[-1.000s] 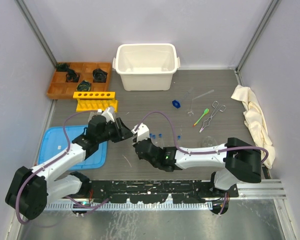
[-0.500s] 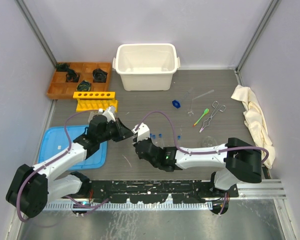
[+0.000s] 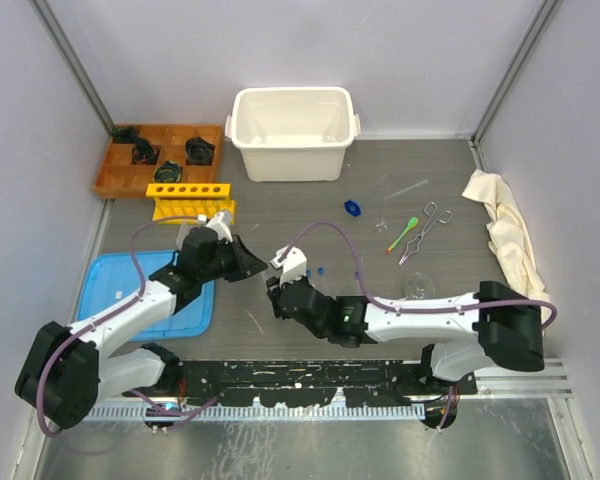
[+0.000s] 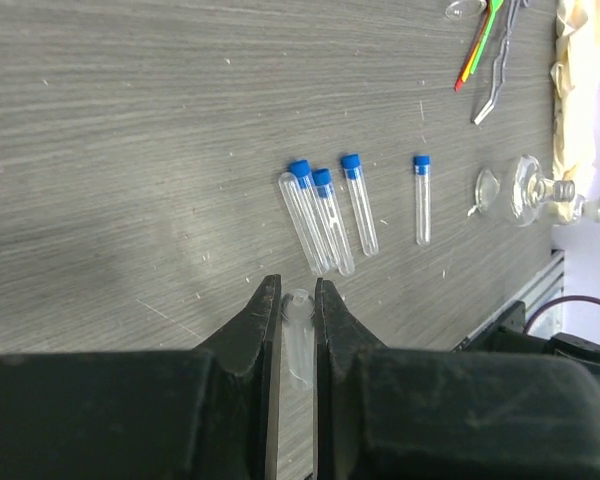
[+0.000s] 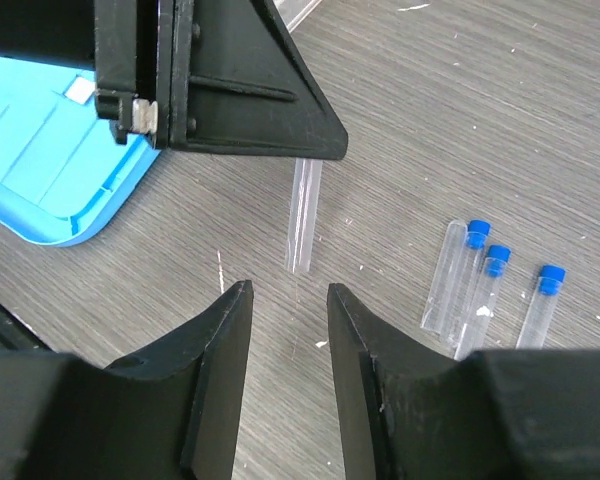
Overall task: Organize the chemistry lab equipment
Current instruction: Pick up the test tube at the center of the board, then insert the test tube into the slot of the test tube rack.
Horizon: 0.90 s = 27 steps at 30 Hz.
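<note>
My left gripper [image 4: 297, 284] is shut on a clear, uncapped glass tube [image 4: 298, 340]. The tube [image 5: 302, 215] sticks out of it above the table, held well off the surface. My right gripper [image 5: 288, 291] stands open just short of the tube's free end, nothing between its fingers. In the top view the two grippers [image 3: 262, 268] [image 3: 277, 285] nearly meet at mid-table. Several blue-capped tubes [image 4: 332, 215] lie side by side nearby. A small flask [image 3: 415, 285], forceps [image 3: 426, 228], a green spoon [image 3: 405, 231] and the yellow rack [image 3: 190, 203] are also on the table.
A blue flat tray [image 3: 130, 290] lies at the left under the left arm. A white bin [image 3: 295, 130] and an orange tray [image 3: 160, 158] stand at the back. A cream cloth [image 3: 505, 230] lies along the right edge. A loose blue cap [image 3: 352, 208] sits mid-table.
The left gripper closed on the tube. The right gripper then opened, let the tube go and rose a little.
</note>
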Each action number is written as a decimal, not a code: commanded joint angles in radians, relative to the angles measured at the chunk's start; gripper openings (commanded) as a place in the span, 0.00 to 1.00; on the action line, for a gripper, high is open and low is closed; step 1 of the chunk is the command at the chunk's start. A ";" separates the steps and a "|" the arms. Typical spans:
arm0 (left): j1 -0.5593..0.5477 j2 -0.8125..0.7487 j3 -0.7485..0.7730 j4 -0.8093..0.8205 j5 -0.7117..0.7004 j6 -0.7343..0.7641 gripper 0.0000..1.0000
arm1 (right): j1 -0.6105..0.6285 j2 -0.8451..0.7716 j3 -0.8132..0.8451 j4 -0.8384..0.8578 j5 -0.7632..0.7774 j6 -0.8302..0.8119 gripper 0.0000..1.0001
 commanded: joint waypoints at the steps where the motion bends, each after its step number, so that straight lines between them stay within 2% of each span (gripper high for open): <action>1: -0.003 0.009 0.076 -0.009 -0.041 0.061 0.06 | 0.010 -0.105 -0.040 0.007 0.068 0.029 0.42; 5: -0.003 0.021 0.109 -0.035 -0.073 0.097 0.06 | 0.010 -0.163 -0.085 -0.004 0.126 0.040 0.42; 7: -0.004 0.021 0.129 -0.059 -0.148 0.137 0.06 | 0.010 -0.179 -0.104 -0.012 0.151 0.044 0.43; 10: -0.004 0.019 0.159 -0.090 -0.308 0.217 0.01 | 0.010 -0.175 -0.118 -0.015 0.162 0.047 0.44; 15: -0.003 0.019 0.220 -0.078 -0.601 0.343 0.00 | 0.010 -0.123 -0.115 -0.024 0.160 0.059 0.45; 21: 0.020 0.067 0.271 0.110 -0.913 0.526 0.00 | 0.010 -0.094 -0.112 -0.020 0.141 0.072 0.45; 27: 0.160 0.146 0.307 0.235 -0.958 0.515 0.00 | 0.007 -0.129 -0.132 -0.013 0.139 0.073 0.46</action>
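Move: My left hand holds the upright test tube; the yellow rack it goes to is about 20 cm ahead, 18 cm left and some 7 cm lower. The clear rack lies on the way, roughly 10 cm ahead and 11 cm left. For my empty right hand, the nearest loose test tube, the uncapped one, lies about 5 cm ahead, 6 cm right and 12 cm below. A blue-capped tube lies 2 cm right of it, level with it. I carry the held test tube with my left hand towards the yellow rack, about 14 cm left and 13 cm forward while rising some 9 cm, swinging the wrist counter-clockwise until the fingers point nearly straight forward and flatter. My right hand, already free, first lifts slightly, shifts 5 cm right towards the loose tubes, then sinks, fingers staying open. ##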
